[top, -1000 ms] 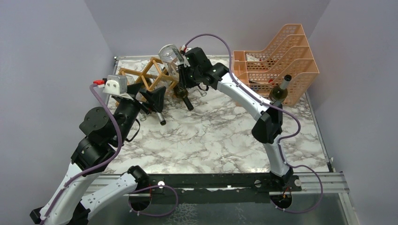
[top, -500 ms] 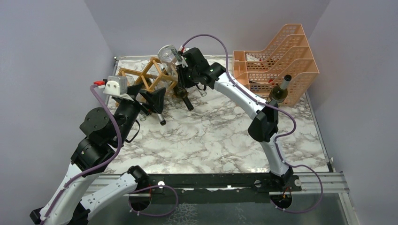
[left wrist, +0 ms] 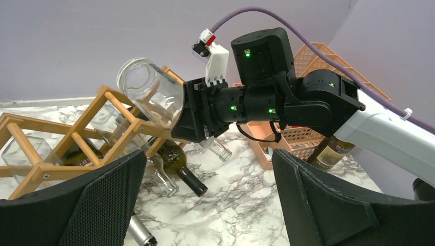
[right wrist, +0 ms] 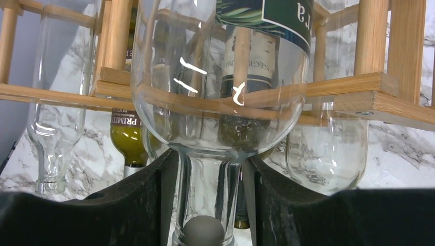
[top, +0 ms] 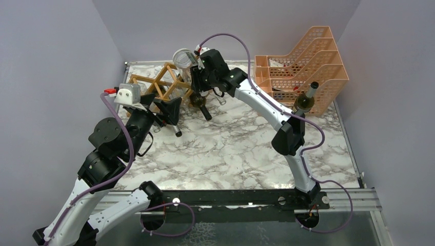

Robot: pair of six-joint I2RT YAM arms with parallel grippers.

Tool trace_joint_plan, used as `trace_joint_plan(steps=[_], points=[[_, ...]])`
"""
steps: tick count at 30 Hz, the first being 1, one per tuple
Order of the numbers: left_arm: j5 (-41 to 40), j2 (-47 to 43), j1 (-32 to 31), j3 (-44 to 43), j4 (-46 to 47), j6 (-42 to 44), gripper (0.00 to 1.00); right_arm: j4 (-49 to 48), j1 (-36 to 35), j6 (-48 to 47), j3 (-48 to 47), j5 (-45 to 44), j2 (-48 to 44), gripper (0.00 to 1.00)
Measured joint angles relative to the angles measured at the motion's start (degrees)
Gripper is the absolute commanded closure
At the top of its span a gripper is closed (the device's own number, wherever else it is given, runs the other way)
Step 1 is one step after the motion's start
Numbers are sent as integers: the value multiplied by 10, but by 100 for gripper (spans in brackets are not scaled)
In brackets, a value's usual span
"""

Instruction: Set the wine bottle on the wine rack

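The clear glass wine bottle (top: 182, 58) lies tilted on top of the light-brown wooden wine rack (top: 159, 82), base up and neck pointing down towards the right arm. My right gripper (top: 198, 78) is at its neck. In the right wrist view the bottle (right wrist: 220, 102) rests on a rack (right wrist: 359, 84) bar. Its neck stands between my fingers (right wrist: 138, 205), and a thin gap shows on the right side, so the right gripper (right wrist: 210, 159) is slightly open. My left gripper (left wrist: 208, 154) hangs wide open and empty in front of the rack (left wrist: 77, 138), facing the bottle (left wrist: 149, 92).
Other bottles fill the rack's lower cells: a dark green one (top: 202, 108) and a silver-capped one (top: 175, 129) poke their necks out. A green bottle (top: 306, 100) stands upright by the peach-orange mesh organiser (top: 308, 61) at the back right.
The right gripper has pushed the clear bottle a little further onto the rack, and its jaws have loosened around the neck. The left arm has barely moved.
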State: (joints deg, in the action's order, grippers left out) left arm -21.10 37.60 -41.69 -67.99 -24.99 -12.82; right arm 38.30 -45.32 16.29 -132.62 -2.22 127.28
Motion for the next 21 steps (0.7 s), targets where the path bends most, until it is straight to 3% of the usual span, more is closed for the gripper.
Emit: trace_joint_plan(steps=[6,12,21], points=[[0,0,0,0,0,0,1,-35,0,-6,40,0,-25,27],[0,0,0,0,0,0,1,-61,0,-11,71,0,-70,22],[0,0,0,0,0,0,1,-131,0,-23,218,-12,-219,21]])
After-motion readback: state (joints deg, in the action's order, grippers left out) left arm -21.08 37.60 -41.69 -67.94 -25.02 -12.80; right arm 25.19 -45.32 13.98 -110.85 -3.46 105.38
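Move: The right hand's fingers are around the neck of the clear wine bottle lying on top of the rack, whose middle is about 7 cm ahead, 5 cm left and 3 cm up. The wine rack's middle is some 4 cm ahead, 10 cm left and 8 cm lower; a dark bottle lies roughly 5 cm ahead, 2 cm left and 12 cm below. From the left hand, the clear bottle is about 30 cm ahead, 4 cm right and 15 cm down. Opening wider, the right hand leaves the bottle neck, rising about 9 cm while drawing right and back, fingertips tilting up. ##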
